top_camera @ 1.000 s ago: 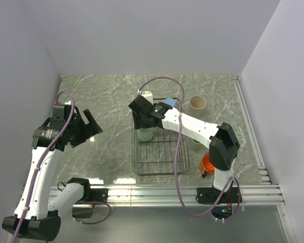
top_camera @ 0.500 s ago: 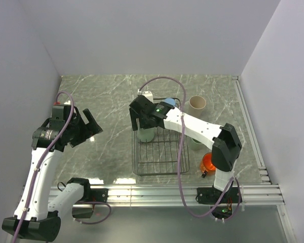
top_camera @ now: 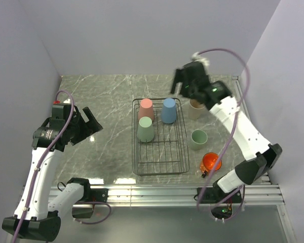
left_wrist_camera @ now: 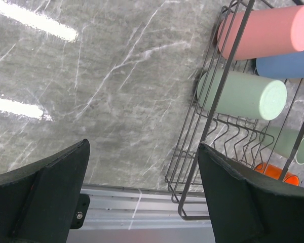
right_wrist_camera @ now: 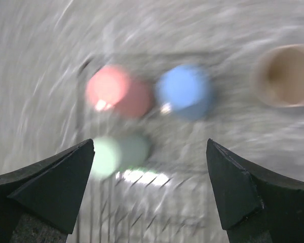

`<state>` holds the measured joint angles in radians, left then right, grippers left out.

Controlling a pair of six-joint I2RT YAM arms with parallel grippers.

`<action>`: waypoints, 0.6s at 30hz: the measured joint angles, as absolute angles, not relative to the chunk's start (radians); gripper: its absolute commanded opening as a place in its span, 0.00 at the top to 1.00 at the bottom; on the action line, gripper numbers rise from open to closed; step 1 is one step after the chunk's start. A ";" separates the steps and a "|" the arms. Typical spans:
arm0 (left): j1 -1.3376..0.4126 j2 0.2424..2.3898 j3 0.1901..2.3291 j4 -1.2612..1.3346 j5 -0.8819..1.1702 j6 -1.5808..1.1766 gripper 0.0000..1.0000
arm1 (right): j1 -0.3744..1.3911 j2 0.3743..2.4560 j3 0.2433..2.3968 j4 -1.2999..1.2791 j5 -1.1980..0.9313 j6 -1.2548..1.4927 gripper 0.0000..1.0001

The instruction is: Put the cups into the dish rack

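The black wire dish rack (top_camera: 178, 164) stands mid-table. Three tumblers stand upside down in its far end: salmon-pink (top_camera: 146, 107), blue (top_camera: 168, 110) and pale green (top_camera: 146, 130). The beige tumbler (top_camera: 195, 108), a shorter pale green cup (top_camera: 198, 139) and the orange mug (top_camera: 211, 162) stand on the table right of the rack. My right gripper (top_camera: 178, 87) is open and empty, high above the rack's far right corner. Its blurred view shows the pink (right_wrist_camera: 116, 91), blue (right_wrist_camera: 185, 91), green (right_wrist_camera: 119, 152) and beige (right_wrist_camera: 283, 76) cups below. My left gripper (top_camera: 91, 126) is open and empty, left of the rack.
The left wrist view shows the rack's near left corner (left_wrist_camera: 190, 197), the metal rail at the table's front edge (left_wrist_camera: 137, 205), and the pink (left_wrist_camera: 263, 33) and green (left_wrist_camera: 240, 93) tumblers. Walls close in on the left, back and right.
My right gripper has let go of the pale green tumbler in the rack and swung up and to the far right. The left arm has not moved.
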<state>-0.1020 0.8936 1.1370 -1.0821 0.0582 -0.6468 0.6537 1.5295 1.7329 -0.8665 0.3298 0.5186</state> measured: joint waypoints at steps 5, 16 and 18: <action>-0.102 0.895 1.132 -1.059 0.064 -0.647 0.07 | 0.339 1.542 1.726 -0.878 0.311 0.519 0.02; -0.102 0.892 1.084 -1.029 0.081 -0.652 0.07 | 0.098 1.759 1.787 -0.950 0.219 0.519 0.06; -0.102 0.894 1.083 -1.027 0.082 -0.652 0.07 | 0.098 1.782 1.782 -0.947 0.203 0.519 0.06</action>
<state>-0.1020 0.8936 1.0828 -1.0267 0.0822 -0.6521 0.0982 1.7824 1.7817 -0.9466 0.2028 0.5186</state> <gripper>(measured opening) 0.930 0.945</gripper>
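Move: The beige cup stands about 7 cm ahead of the right hand, 12 cm to its right and roughly 24 cm below. The blue cup in the rack is some 4 cm ahead and 2 cm left of that hand, about 22 cm down; the loose green cup is about 7 cm back and 12 cm right, at counter level. From the left hand, the beige cup lies some 20 cm ahead, 47 cm right and 17 cm below. Rightward in a fast sweep of about 19 cm, the right hand leaves the air above the rack's far end for the beige cup, working some 9 cm forward as it goes. It starts level, then sinks about 10 cm while slowing, turning roughly 25 degrees clockwise and tipping its fingers farther down. They stay wide open and come over the cup's right side without touching. ##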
